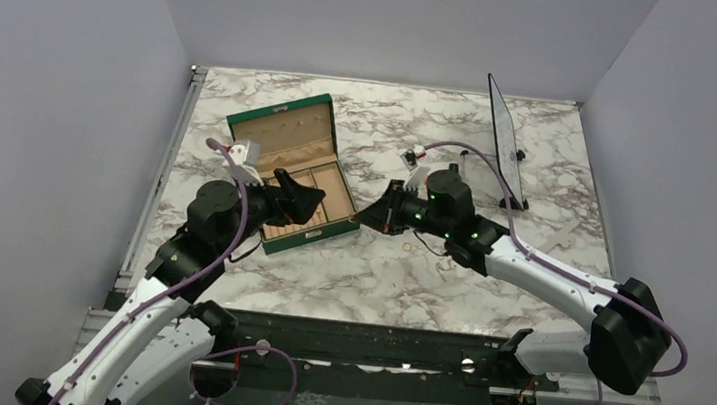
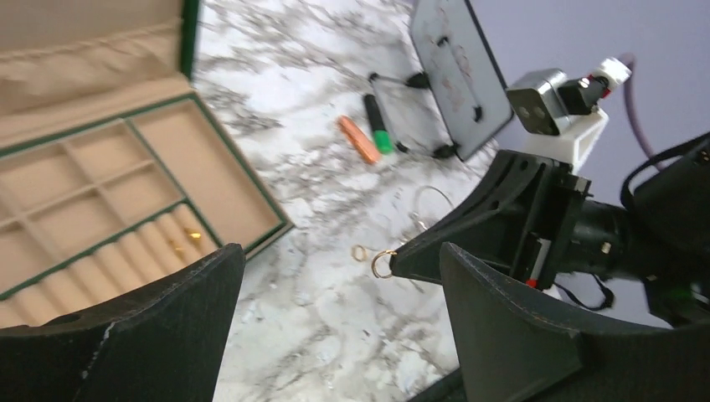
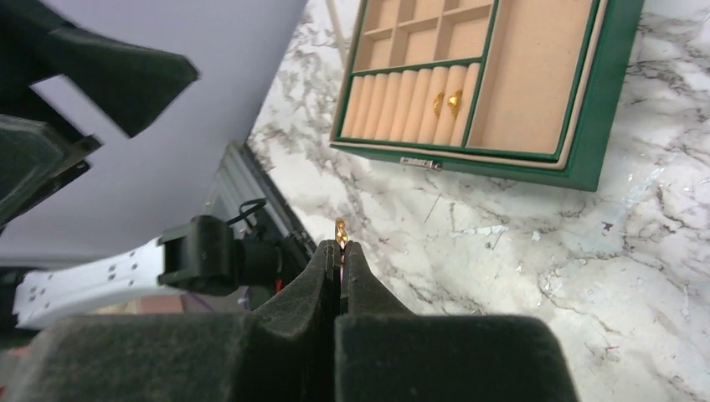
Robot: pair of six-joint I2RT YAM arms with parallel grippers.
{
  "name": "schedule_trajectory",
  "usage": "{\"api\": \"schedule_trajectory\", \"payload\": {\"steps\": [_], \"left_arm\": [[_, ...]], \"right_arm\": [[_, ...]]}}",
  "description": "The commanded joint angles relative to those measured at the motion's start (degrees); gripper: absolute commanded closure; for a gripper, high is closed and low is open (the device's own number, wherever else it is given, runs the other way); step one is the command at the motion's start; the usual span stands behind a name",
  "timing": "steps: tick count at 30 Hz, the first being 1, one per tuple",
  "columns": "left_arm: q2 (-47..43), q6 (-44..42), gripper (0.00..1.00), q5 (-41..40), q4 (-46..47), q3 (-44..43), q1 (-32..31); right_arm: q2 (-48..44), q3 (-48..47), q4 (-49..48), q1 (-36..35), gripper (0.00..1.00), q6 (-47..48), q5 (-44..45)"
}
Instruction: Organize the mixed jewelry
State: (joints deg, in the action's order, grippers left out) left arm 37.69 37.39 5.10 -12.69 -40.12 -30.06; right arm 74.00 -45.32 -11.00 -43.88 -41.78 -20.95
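In the right wrist view my right gripper is shut on a small gold ring that sticks up past its tips, above the marble. The left wrist view shows that ring hanging from the right gripper's black tip. A second gold ring and a thin looped chain lie on the table beside it. My left gripper is open and empty, near the front corner of the open green box. Two gold pieces sit in the box's ring rolls.
An orange cylinder and a green-and-black marker lie by the foot of a tilted grey panel on a wire stand at the back right. The box lid stands open behind its compartments. The two grippers are close together.
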Motion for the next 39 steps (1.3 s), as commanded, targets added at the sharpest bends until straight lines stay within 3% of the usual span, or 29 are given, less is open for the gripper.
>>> {"api": "schedule_trajectory", "payload": {"steps": [1, 7, 12, 21, 39], "left_arm": [[-6.4, -5.4, 0.13, -17.5, -8.8, -0.9, 0.2], [-12.2, -7.5, 0.13, -24.2, -13.5, 0.3, 0.2], [-15.2, -7.6, 0.13, -27.1, -15.8, 2.9, 0.2], [-15.4, -7.2, 0.13, -30.8, -17.3, 2.7, 0.2], [-14.7, -7.0, 0.13, -31.0, -17.6, 2.6, 0.2]], "right_arm": [[5.4, -7.5, 12.4, -4.6, 0.99, 4.8, 15.4], [17.4, -21.7, 21.8, -12.9, 0.99, 7.2, 31.0], [26.3, -30.9, 25.4, -16.7, 0.99, 7.9, 38.4], [37.9, -41.6, 28.1, -18.9, 0.99, 9.8, 42.7], [45.4, -47.4, 27.5, -19.1, 0.99, 11.8, 41.5]]}}
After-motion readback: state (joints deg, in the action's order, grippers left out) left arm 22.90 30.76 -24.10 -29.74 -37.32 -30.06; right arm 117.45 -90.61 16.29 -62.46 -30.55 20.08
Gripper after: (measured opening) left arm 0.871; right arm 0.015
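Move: The right hand, pinching a gold ring, is taking it to the free slot left of the seated rings, roughly 6 cm ahead, 12 left and 13 below. The near seated ring lies 7 ahead, 11 left, the far seated ring 8 ahead, 9 left, and the box clasp 3 ahead, 9 left, all much as low. From the empty left hand the slot is some 6 cm ahead, 4 left, 19 below. Right hand, tipping down, lowers its ring some 12 cm leftward and forward towards the rolls; left hand retreats. ##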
